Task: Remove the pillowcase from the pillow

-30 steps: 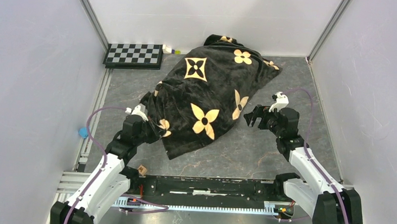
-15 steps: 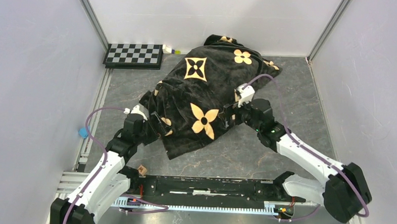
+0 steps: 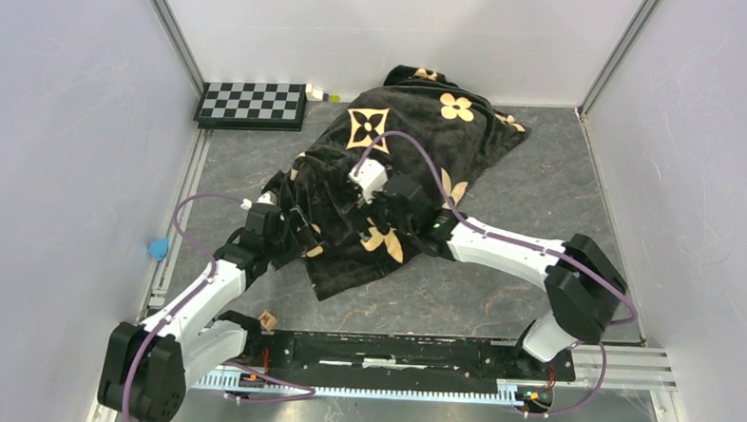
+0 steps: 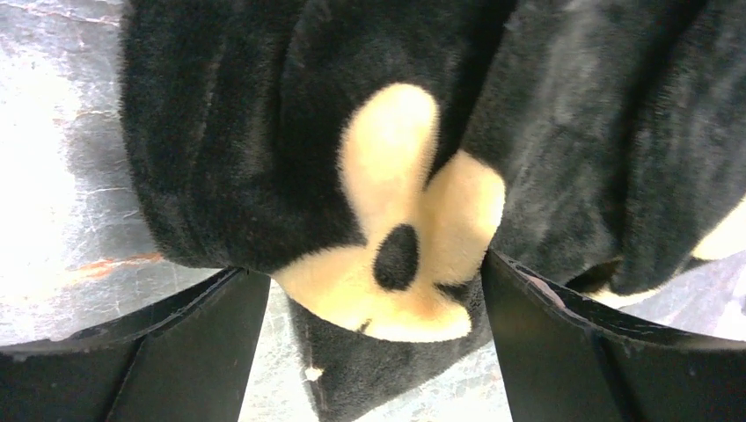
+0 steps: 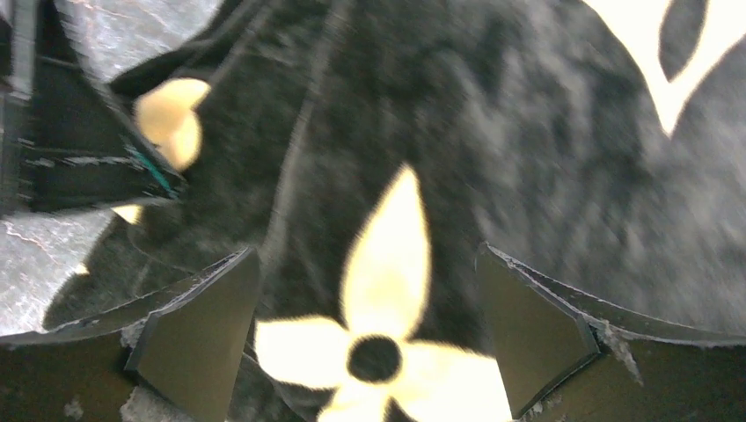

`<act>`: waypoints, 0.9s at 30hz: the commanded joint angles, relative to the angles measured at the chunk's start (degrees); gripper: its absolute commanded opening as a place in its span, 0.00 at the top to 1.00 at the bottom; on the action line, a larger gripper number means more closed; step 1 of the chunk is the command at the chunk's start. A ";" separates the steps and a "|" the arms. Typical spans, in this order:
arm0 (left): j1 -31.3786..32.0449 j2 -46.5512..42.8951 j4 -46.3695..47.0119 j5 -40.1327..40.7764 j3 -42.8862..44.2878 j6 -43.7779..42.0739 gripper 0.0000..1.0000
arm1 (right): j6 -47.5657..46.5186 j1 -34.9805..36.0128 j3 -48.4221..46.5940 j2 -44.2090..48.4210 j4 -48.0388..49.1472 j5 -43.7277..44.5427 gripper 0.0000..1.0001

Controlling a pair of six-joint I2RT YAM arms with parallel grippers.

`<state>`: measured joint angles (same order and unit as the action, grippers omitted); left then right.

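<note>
The black pillowcase point(image 3: 406, 146) with tan flowers lies bunched across the middle of the table, and the pillow is hidden inside it. My left gripper point(image 3: 299, 231) stands open at the cloth's near-left edge. In the left wrist view a fold of pillowcase point(image 4: 352, 132) bearing a flower sits between the spread fingers point(image 4: 176, 352), and the left gripper point(image 4: 374, 352) grips nothing. My right gripper point(image 3: 343, 202) reaches leftward over the cloth, open. Seen from the right wrist, the right gripper point(image 5: 369, 343) hovers above a flower on the pillowcase point(image 5: 528, 132), with the left gripper point(image 5: 79, 149) at upper left.
A black-and-white checkerboard point(image 3: 251, 103) lies at the back left with a small white item point(image 3: 321, 95) beside it. A blue object point(image 3: 157, 249) sits by the left rail and a small wooden cube point(image 3: 268, 319) near the front rail point(image 3: 392, 350). Grey walls close in both sides.
My left gripper has opened and let go of the pillowcase's edge. The right arm has swung left from the cloth's right side to above its near-left part.
</note>
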<state>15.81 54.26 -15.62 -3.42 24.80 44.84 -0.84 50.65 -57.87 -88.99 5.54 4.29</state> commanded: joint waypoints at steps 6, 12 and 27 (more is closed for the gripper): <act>-0.96 7.44 3.92 3.89 3.23 5.49 0.07 | -6.75 6.41 -14.45 -12.33 -4.13 11.88 0.08; -1.02 10.43 8.32 0.09 3.73 5.15 0.41 | -6.74 6.52 -14.79 -15.49 -2.81 13.85 0.18; -1.31 5.52 4.47 2.01 0.64 6.84 0.98 | -4.26 -0.73 -8.29 -6.92 -2.04 24.71 0.86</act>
<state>14.83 61.12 -11.75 -2.04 26.94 49.71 -6.28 54.08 -69.25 -102.54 1.43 25.39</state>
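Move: For the left gripper, the pillowcase fold with the small cream flower lies about 2 cm ahead and 3 cm below; the case's near corner is some 12 cm back of the hand and 4 cm to its right. For the right gripper, the cloth beside the large flower's petal lies roughly 4 cm left, 2 cm ahead and 5 cm down, the large flower's middle about 5 cm right and 4 cm back, the small flower 8 cm left and 6 cm back. Sink the open left gripper about 2 cm onto the small-flower fold, ease it forward as much, shut the fingers on the cloth and begin to lift. Carry the open right gripper some 6 cm left, lower it about 4 cm onto the pillowcase, then sweep right and forward while closing on a fold beside the large flower's petal, rolling its left side down and turning slightly clockwise. ##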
